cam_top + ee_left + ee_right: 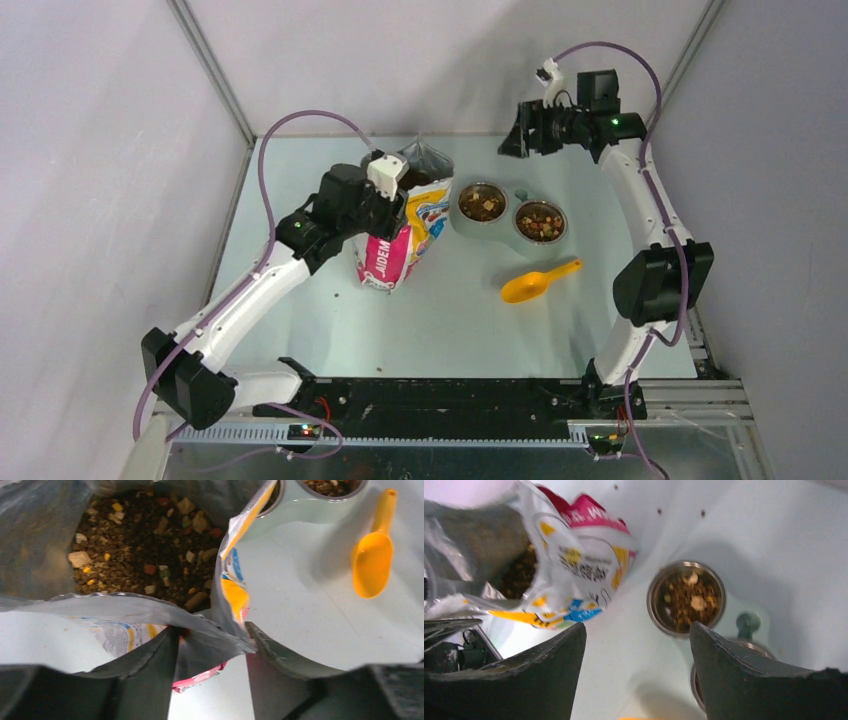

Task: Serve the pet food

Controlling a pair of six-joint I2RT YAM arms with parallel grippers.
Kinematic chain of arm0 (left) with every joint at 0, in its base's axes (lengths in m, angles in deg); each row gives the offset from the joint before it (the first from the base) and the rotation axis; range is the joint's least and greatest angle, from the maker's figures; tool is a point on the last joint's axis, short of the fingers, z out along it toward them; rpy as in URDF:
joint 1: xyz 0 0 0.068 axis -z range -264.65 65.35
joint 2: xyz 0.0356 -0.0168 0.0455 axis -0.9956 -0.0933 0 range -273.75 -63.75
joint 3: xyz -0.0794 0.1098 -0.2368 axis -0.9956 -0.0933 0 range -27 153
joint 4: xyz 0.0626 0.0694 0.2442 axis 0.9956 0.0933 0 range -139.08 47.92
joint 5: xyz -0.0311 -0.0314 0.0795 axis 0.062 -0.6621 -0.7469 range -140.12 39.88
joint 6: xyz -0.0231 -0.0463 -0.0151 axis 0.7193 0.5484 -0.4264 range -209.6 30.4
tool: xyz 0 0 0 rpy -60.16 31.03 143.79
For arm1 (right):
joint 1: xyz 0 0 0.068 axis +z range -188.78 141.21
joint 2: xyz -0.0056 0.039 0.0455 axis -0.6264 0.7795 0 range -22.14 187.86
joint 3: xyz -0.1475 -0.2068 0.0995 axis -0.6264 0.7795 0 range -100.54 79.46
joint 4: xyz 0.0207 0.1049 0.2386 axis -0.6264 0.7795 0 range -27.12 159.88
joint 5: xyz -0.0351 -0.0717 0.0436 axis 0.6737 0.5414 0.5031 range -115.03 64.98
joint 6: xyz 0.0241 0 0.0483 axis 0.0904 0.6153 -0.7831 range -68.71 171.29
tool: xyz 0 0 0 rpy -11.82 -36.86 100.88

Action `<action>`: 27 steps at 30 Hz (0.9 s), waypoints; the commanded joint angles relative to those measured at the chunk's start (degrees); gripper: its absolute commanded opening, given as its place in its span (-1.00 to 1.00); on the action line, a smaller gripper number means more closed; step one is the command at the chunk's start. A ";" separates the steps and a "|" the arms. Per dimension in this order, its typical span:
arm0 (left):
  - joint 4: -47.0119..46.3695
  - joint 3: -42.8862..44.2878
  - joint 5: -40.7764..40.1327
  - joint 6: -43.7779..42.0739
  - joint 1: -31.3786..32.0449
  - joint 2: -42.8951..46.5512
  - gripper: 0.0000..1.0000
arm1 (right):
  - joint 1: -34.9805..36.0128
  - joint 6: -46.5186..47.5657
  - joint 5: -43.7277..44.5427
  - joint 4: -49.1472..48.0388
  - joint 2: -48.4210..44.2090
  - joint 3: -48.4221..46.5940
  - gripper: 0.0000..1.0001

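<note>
Pet food (145,545) fills the open cartoon-cat bag (400,250), which stands upright left of the table's middle. More pet food (482,204) lies in both steel bowls of the pale-green double feeder (508,230), and one filled bowl (686,600) shows in the right wrist view. My left gripper (211,630) is open, its jaws straddling the bag's crumpled silver rim (200,630) at the near corner. My right gripper (512,135) hangs high at the back, open and empty (638,626). The yellow scoop (538,283) lies on the table in front of the feeder.
A few stray pellets (659,511) lie on the table near the bag. The scoop (372,565) rests with its bowl to the left and its handle to the right. Grey walls enclose the table on three sides.
</note>
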 commanded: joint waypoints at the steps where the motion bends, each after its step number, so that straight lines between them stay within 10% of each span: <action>1: -2.66 1.47 -6.03 1.90 0.32 -0.45 -0.08 | 3.25 -4.67 -2.32 -5.28 5.06 -7.48 0.51; 8: -1.00 -0.33 -3.12 -2.37 -1.42 2.88 -0.80 | 12.62 -6.64 2.29 -7.24 12.11 -18.69 0.48; 14: -1.32 -1.56 1.73 -2.29 -4.67 4.62 -0.99 | 19.83 -5.80 10.33 -7.50 19.42 -28.37 0.41; 27: 2.44 -1.45 3.42 -8.86 -9.49 9.29 -1.00 | 25.82 -5.83 36.97 -6.70 20.94 -30.15 -1.00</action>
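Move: The bag's near rim fold already lies between the left hand's open fingers, about 1 cm ahead; the kibble in the bag's mouth is some 10 cm ahead of that hand and 5 cm lower. The bag's right rim corner is roughly 15 cm left, 2 cm ahead and 3 cm below the right hand. The left bowl sits 6 cm left, 3 cm ahead of the right hand, the right bowl 10 cm right, 2 cm back, both some 22 cm below. The bag's near rim fold is pinched as the left fingers shut on it, then drawn about 4 cm left with that grip kept. Meanwhile the right hand sweeps some 20 cm left and about 5 cm forward, high past the left bowl, to the bag's right rim corner, dips about 4 cm late on and closes its fingers until they pinch the film. ##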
